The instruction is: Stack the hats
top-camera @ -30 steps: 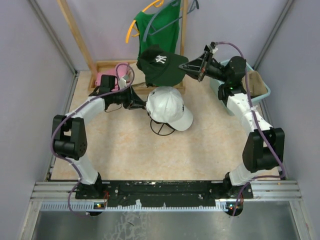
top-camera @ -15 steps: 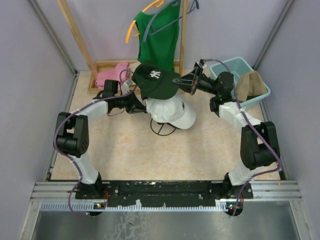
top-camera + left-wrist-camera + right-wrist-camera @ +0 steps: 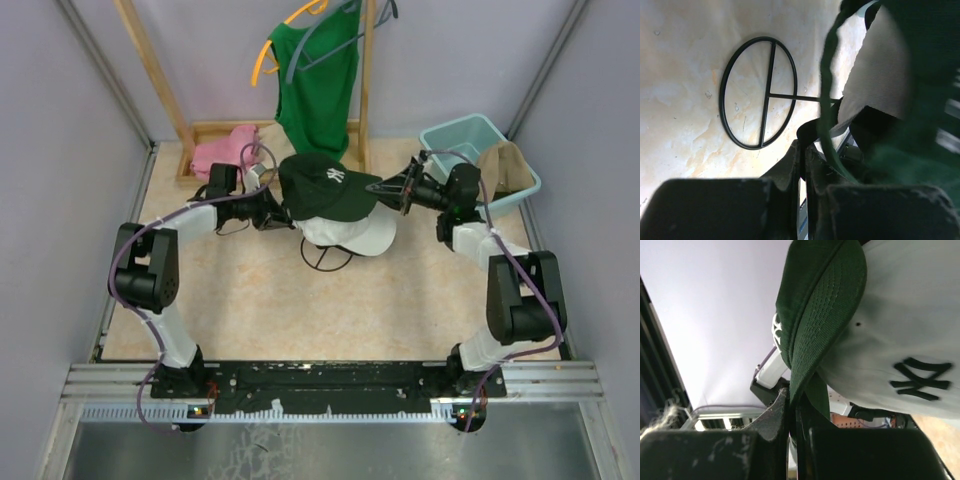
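A black hat with a white emblem sits tilted on top of a white hat, which rests on a wire stand mid-table. My right gripper is shut on the black hat's brim; the right wrist view shows the brim's green underside pinched at the fingertips, with the white hat right behind it. My left gripper is shut at the back of the white hat, a dark edge caught between its tips. A tan hat lies inside a basket.
The teal basket stands at the back right. A green shirt on an orange hanger hangs from a wooden rack at the back, with a pink cloth at its foot. The stand's ring base lies flat on the table.
The right arm has carried the black hat forward and down onto the white hat. The left gripper has closed at the white hat's back.
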Controlling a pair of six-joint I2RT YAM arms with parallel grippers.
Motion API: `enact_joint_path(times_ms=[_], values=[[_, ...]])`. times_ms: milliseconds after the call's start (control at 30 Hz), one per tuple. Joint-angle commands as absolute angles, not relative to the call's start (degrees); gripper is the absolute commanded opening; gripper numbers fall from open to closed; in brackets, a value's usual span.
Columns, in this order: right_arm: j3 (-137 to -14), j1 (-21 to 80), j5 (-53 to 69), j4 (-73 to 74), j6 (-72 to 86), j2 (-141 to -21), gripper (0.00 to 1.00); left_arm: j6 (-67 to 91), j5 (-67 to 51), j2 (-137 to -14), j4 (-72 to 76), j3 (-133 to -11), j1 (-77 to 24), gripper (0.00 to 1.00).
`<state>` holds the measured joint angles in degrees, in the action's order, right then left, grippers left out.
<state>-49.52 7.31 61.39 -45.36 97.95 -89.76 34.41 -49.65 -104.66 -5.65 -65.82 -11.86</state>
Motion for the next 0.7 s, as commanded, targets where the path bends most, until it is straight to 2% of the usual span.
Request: enact_joint_path(times_ms=[0,167,667], values=[[-50.6,4.69,64.66,-33.66,86.22,-84.29,0.0,34.29,-49.18,-106.1,-4.23,-62.77,-11.61,0.07],[-51.8,3.74,65.35,-20.45,75.9,-83.14,0.0,34.71,-49.44,-106.42,-3.41,-62.58,-11.34,0.06],[-50.41,-3.03,67.49,-2.98,58.09,-81.94,0.0,35.04,-50.14,-107.61,-2.23,-60.22,-11.25,0.03]])
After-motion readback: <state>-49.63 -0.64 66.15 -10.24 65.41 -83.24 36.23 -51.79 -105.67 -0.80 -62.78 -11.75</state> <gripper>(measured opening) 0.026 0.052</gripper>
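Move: The right hand holds the green cap by its brim, with the crown some 10 cm to its left. The white cap it is meant for is centred about 7 cm left of this hand, 2 cm ahead and 11 cm below, with the black cap some 4 cm under the white one. The wire stand's bottom ring lies 9 cm left, 5 cm ahead, near table level. From the left hand, the white cap is about 10 cm right, level fore-and-aft, 5 cm higher. Lowering the green cap's brim about 5 cm while drawing it nearly as far to the right and a little back, the right hand brings the cap down over the white crown, fingertips tipping down some 15 degrees and grip kept. The left fingers keep their pinch on the black strap at the back of the stack, sinking about a centimetre. ##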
